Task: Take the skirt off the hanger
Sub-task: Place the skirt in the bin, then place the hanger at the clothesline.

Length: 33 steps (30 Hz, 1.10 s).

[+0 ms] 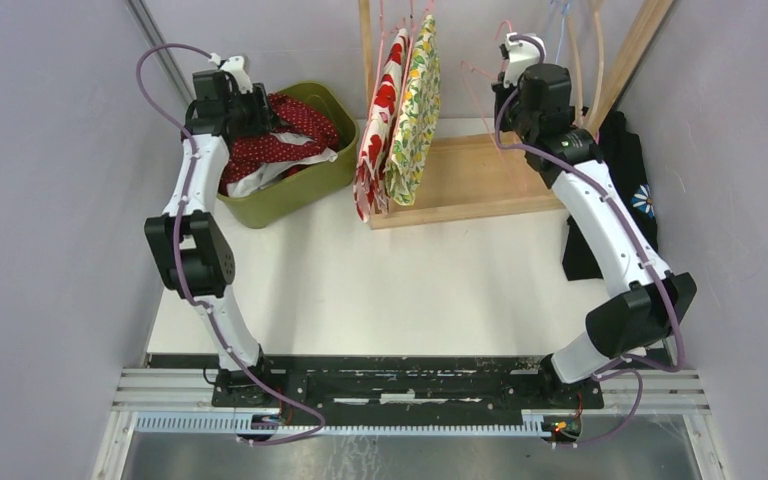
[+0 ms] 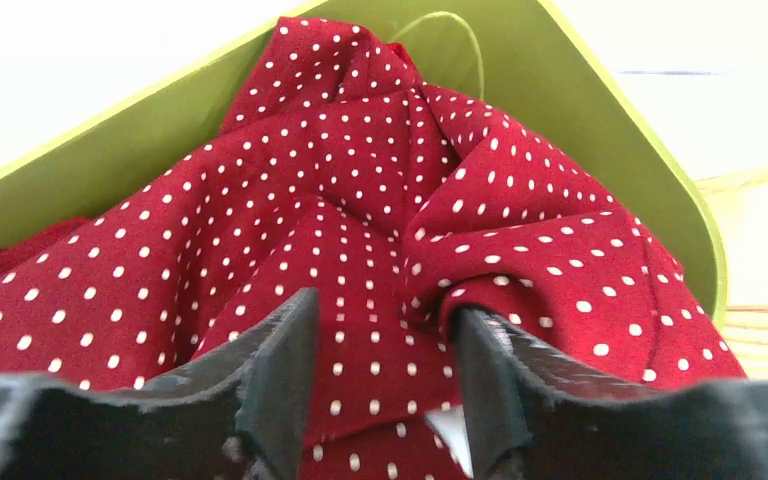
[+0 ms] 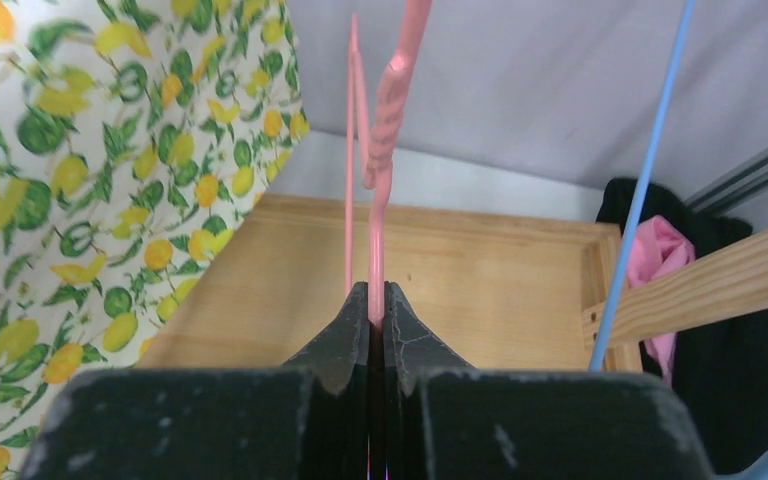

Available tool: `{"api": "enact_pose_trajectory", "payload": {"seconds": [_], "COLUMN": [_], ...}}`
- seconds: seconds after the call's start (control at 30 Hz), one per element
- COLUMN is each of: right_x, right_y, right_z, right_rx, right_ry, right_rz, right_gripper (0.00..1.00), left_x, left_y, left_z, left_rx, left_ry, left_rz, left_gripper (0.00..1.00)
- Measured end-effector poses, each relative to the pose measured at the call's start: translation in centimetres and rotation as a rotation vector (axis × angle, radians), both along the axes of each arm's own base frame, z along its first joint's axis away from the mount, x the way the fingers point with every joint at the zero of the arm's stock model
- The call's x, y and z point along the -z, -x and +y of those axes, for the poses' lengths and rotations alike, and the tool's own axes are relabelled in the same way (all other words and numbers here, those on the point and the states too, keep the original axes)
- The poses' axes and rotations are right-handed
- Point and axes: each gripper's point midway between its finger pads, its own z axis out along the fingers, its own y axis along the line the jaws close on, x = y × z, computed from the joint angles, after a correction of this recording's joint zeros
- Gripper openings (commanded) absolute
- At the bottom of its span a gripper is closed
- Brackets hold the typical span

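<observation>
The red skirt with white dots (image 1: 295, 130) lies bunched in the green bin (image 1: 300, 192). My left gripper (image 1: 258, 110) hangs just over it. In the left wrist view the left gripper (image 2: 380, 322) is open, its dark fingers (image 2: 278, 370) apart on either side of a fold of the skirt (image 2: 360, 180), with no pinch on the cloth. My right gripper (image 1: 507, 92) is raised by the rack. In the right wrist view it (image 3: 371, 292) is shut on the thin wire of a pink hanger (image 3: 376, 150), which carries no garment.
A red floral garment (image 1: 382, 100) and a lemon-print one (image 1: 416, 100) hang over the wooden rack base (image 1: 480, 180). A blue hanger (image 3: 642, 190) stands to the right. Dark clothes (image 1: 625, 170) lie by the right wall. The bin wall (image 2: 600, 90) rises close round the left gripper.
</observation>
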Motion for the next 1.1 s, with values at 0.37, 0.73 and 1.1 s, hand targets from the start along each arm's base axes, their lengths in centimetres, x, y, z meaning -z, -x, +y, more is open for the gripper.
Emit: {"api": "enact_pose_trajectory", "payload": {"seconds": [0.37,0.73,1.1], "right_x": [-10.1,-12.2,-10.5], "right_y": [-0.6,-3.9,-8.8], "right_z": [-0.5,-0.4,-0.5], "right_rx": [0.011,0.048,0.097], "right_ry": [0.006,0.040,0.094], "right_rz": [-0.217,-0.292,-0.292], "right_gripper": [0.01,0.01,0.01], "left_x": [-7.7,-12.3,-9.7], "left_y": [3.5,7.9,9.6], "left_z": [-1.3,-5.9,-6.2], "left_rx": [0.018,0.101,0.104], "left_ry": [-0.046,-0.047,-0.058], "left_rz": [-0.110,-0.187,-0.100], "left_gripper": [0.99,0.99,0.99]}}
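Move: The polka-dot skirt already lies in the green bin under the left hand, its middle about 4 cm below the hand, 2 cm back and 3 cm left; the bin's middle is some 10 cm below, 3 cm back and 2 cm left. The poppy skirt hangs about 23 cm right of this hand, level ahead. The right hand's pink hanger goes to the rack's rod, roughly 13 cm ahead and 20 cm above; the lemon skirt hangs 16 cm left and 5 cm ahead, slightly lower. The polka-dot skirt comes free as the left fingers, already half open in its folds, spread fully; that hand rises some 12 cm while backing off about 10 cm and drifting right, then sinks a little. Still pinching the empty pink hanger, the right hand lifts about 13 cm, tipping its fingers up some 15 degrees, then pushes about 9 cm forward towards the rod while easing down slightly. ##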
